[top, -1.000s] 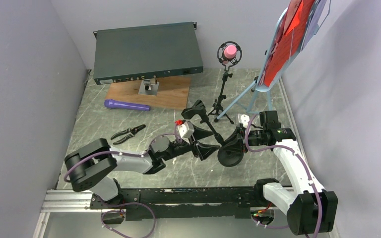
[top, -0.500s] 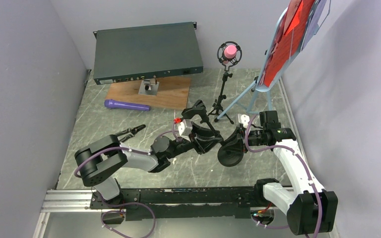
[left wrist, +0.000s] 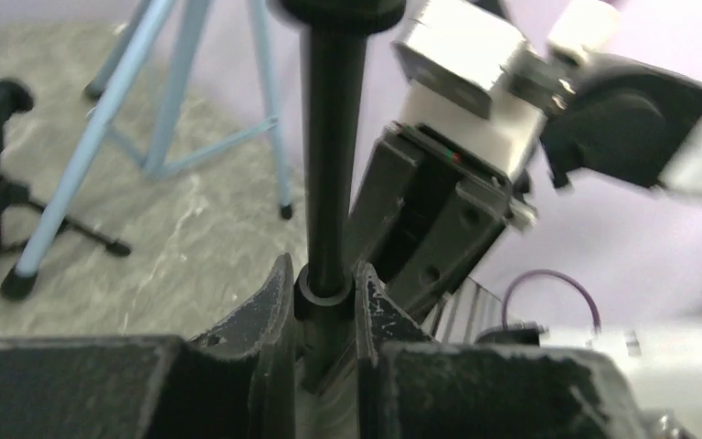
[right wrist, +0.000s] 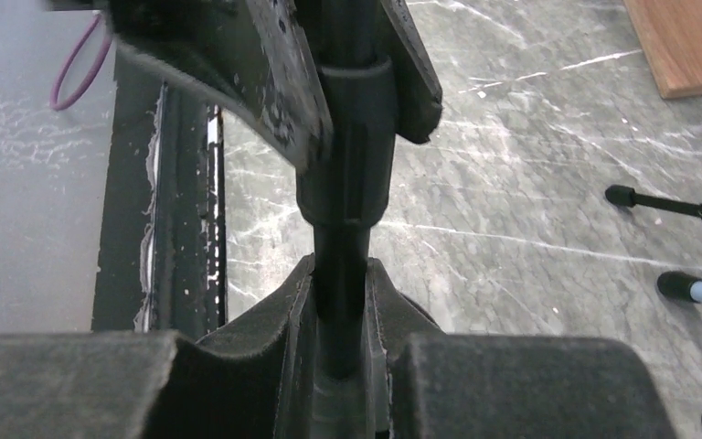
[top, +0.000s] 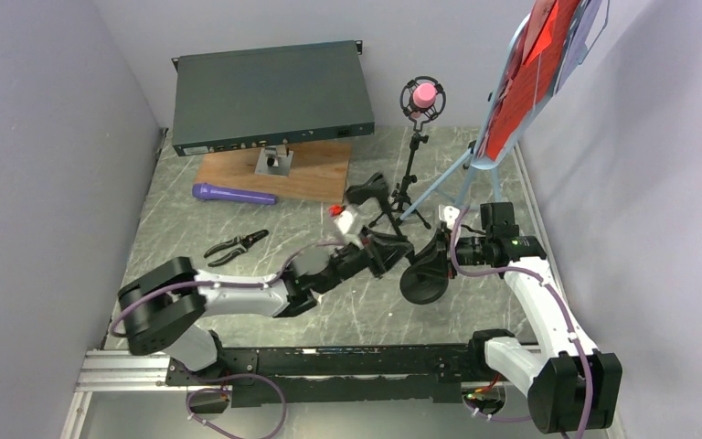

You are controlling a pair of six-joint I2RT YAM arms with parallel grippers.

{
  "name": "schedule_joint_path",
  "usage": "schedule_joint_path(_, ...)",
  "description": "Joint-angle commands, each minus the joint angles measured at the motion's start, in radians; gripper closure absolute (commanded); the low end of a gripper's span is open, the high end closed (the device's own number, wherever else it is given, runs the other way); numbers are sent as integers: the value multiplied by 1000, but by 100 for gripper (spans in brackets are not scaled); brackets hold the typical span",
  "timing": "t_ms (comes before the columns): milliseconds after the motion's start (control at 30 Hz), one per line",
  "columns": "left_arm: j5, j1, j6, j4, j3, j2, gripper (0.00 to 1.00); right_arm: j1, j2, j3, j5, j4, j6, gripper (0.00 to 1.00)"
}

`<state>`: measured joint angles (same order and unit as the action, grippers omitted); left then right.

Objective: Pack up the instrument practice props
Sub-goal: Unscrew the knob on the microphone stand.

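The black round-base mic holder (top: 423,282) hangs tilted between both arms, its clip (top: 367,190) pointing up and left. My left gripper (top: 400,245) (left wrist: 326,274) is shut on the holder's pole (left wrist: 332,137) at a collar. My right gripper (top: 436,253) (right wrist: 341,274) is shut on the same pole (right wrist: 343,229), closer to the base. A purple microphone (top: 232,194) lies on the table. The pink microphone (top: 423,94) sits in the black tripod holder (top: 411,169). Red music sheets (top: 535,64) rest on the light-blue music tripod (top: 462,174).
A dark green rack box (top: 270,96) stands at the back, over a brown wooden board (top: 315,174). Pliers (top: 236,244) lie on the table's left side. Grey walls close in left and right. The tripods' feet (right wrist: 695,291) stand close behind the grippers.
My left gripper has reached right onto the mic holder's pole and shut on it. The holder's clip end has swung up and back. The right gripper kept its grip.
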<state>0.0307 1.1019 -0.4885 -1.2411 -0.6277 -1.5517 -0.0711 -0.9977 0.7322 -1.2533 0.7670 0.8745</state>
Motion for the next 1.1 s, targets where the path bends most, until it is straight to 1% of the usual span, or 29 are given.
schedule_joint_path(0,-554,131,-341,1143,-437,113,100,2,11,15,-26,-162,-129,100)
schedule_joint_path(33,-605,137,-471,1437,-584,72,100,1,11,12,-25,-171,-144,100)
schedule_joint_path(67,-633,141,-561,1625,-707,23,100,1,11,11,-24,-179,-153,100)
schedule_joint_path(100,-648,148,-588,1738,-783,-14,100,0,11,11,-26,-184,-160,100)
schedule_joint_path(133,-652,157,-583,1770,-823,-40,100,1,11,9,-28,-187,-164,100)
schedule_joint_path(167,-649,165,-567,1742,-823,-46,100,0,11,9,-30,-187,-165,100)
schedule_joint_path(267,-628,171,-519,1550,-713,-14,100,-1,15,9,-33,-184,-161,100)
schedule_joint_path(300,-633,171,-513,1512,-690,-3,100,1,17,9,-34,-183,-160,100)
schedule_joint_path(500,-663,171,-471,1424,-614,68,100,1,16,12,-43,-176,-154,100)
schedule_joint_path(533,-654,171,-448,1388,-593,83,100,2,16,12,-43,-175,-154,100)
schedule_joint_path(567,-628,171,-390,1333,-565,99,100,1,17,13,-43,-174,-153,100)
schedule_joint_path(600,-599,171,-338,1268,-527,115,92,2,16,14,-44,-173,-153,100)
schedule_joint_path(633,-567,171,-285,1172,-485,134,78,1,16,16,-44,-170,-151,100)
schedule_joint_path(667,-523,170,-225,1087,-434,155,57,1,15,19,-46,-167,-149,100)
schedule_joint_path(700,-481,170,-178,994,-386,177,39,1,14,20,-47,-164,-148,100)
schedule_joint_path(733,-422,170,-130,918,-322,200,25,2,14,22,-49,-164,-147,100)
schedule_joint_path(767,-364,167,-73,847,-278,222,14,3,14,21,-51,-162,-144,100)
schedule_joint_path(800,-307,165,-21,785,-241,242,7,3,14,21,-54,-158,-139,100)
schedule_joint_path(833,-265,159,18,750,-211,268,2,2,14,22,-56,-154,-134,100)
schedule_joint_path(867,-218,157,54,726,-188,287,1,3,13,22,-58,-150,-129,100)
schedule_joint_path(967,-146,145,111,695,-131,327,1,3,11,27,-71,-128,-99,100)
schedule_joint_path(1067,-64,100,96,652,-79,350,1,3,11,34,-84,-86,-50,100)
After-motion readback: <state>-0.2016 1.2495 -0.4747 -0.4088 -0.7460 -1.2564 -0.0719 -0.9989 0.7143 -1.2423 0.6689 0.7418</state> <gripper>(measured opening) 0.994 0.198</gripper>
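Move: The knob on the microphone stand is already pinched in the left fingers, right at the hand point. From there the stand's top clip lies about 11 cm ahead, 6 cm to the left and some 10 cm up; its round base sits roughly 8 cm back, 5 cm to the right and 14 cm lower. For the right gripper, shut on the pole below, the knob is about 3 cm ahead, 2 cm left and 6 cm above. Twist the left gripper, still pinching the knob, about 50 degrees counter-clockwise around the leaning pole, swinging forward and right at first, then easing back left. Then open the fingers wide, let go of the knob and draw away, back about 5 cm with some left, rolling partly back. Keep the right gripper's pinch on the pole. ##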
